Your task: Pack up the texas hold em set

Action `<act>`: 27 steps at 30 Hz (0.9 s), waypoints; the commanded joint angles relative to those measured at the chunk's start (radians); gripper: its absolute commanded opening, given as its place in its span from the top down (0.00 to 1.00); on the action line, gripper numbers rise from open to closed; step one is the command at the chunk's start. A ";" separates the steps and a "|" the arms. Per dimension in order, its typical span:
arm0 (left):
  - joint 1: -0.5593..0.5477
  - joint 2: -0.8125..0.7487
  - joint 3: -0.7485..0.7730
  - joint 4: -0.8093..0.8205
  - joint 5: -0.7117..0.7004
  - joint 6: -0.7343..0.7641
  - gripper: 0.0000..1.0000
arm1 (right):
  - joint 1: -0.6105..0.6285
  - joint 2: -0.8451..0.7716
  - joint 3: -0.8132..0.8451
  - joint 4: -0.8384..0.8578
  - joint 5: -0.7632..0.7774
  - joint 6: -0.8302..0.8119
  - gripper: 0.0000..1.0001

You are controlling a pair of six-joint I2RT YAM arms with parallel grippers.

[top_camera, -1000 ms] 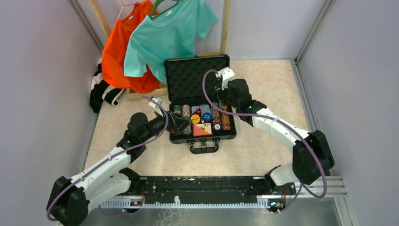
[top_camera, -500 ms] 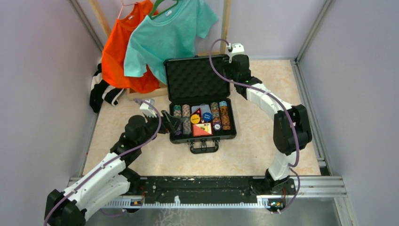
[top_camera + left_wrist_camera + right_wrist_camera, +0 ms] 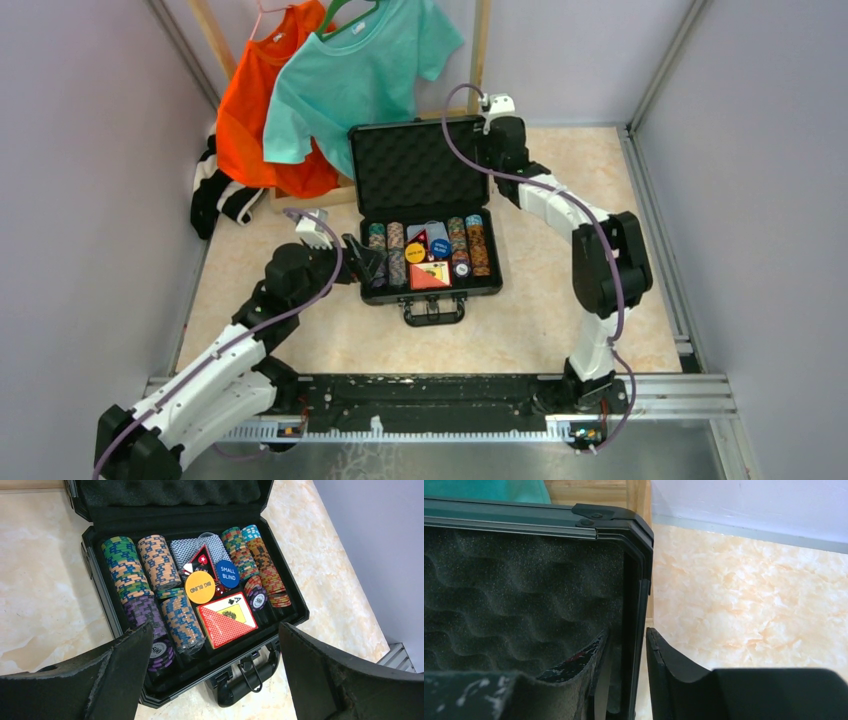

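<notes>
The black briefcase (image 3: 372,292) lies open on the floor, its foam-lined lid (image 3: 415,165) standing up at the back. In its tray sit rows of multicoloured poker chips (image 3: 122,565), a red-orange card box (image 3: 227,625), a yellow button (image 3: 200,587), a blue button (image 3: 228,573) and a dark red die (image 3: 219,591). My left gripper (image 3: 216,630) hovers open just off the case's front left corner, well left of the handle (image 3: 245,680). My right gripper (image 3: 626,632) is closed in on the lid's upper right edge (image 3: 641,580). One finger presses the foam, the other hugs the outer wall.
An orange shirt (image 3: 255,110) and a teal shirt (image 3: 355,70) hang on a wooden rack just behind the lid. A black-and-white garment (image 3: 215,190) lies at the left. Grey walls close in on both sides, and the metal rail (image 3: 430,395) carries the arm bases.
My right arm swung from the tray's right side up to the lid's top right corner, and its jaws narrowed onto the edge. My left gripper drew back slightly to the left, still open.
</notes>
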 commanded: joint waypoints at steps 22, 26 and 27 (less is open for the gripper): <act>0.003 -0.010 0.020 -0.001 0.001 0.017 0.01 | -0.042 0.038 0.043 0.107 -0.044 0.020 0.99; 0.002 -0.018 0.018 -0.001 0.002 0.017 0.01 | -0.042 0.018 0.021 0.124 -0.059 0.025 1.00; 0.002 -0.019 0.017 -0.002 0.002 0.017 0.01 | -0.042 0.013 0.014 0.129 -0.061 0.027 1.00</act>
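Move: The part of the case lid's right rim that I want lies about 2 cm ahead of my right hand, in line with it and 1 cm lower, with my part-open fingers already lined up on either side. The lid's top right corner is some 5 cm ahead and 2 cm above; the orange chip stack sits about 21 cm back, 1 cm left and 17 cm below. From my left hand the rim is roughly 28 cm ahead and 22 cm right, about level. I ease my right hand forward about 2 cm and roughly 1 cm down, so that my fingers straddle the open lid's right edge just below its top corner. Then I hold it there, close my fingers almost shut and pinch the rim between them, with hardly any turn of the wrist. ##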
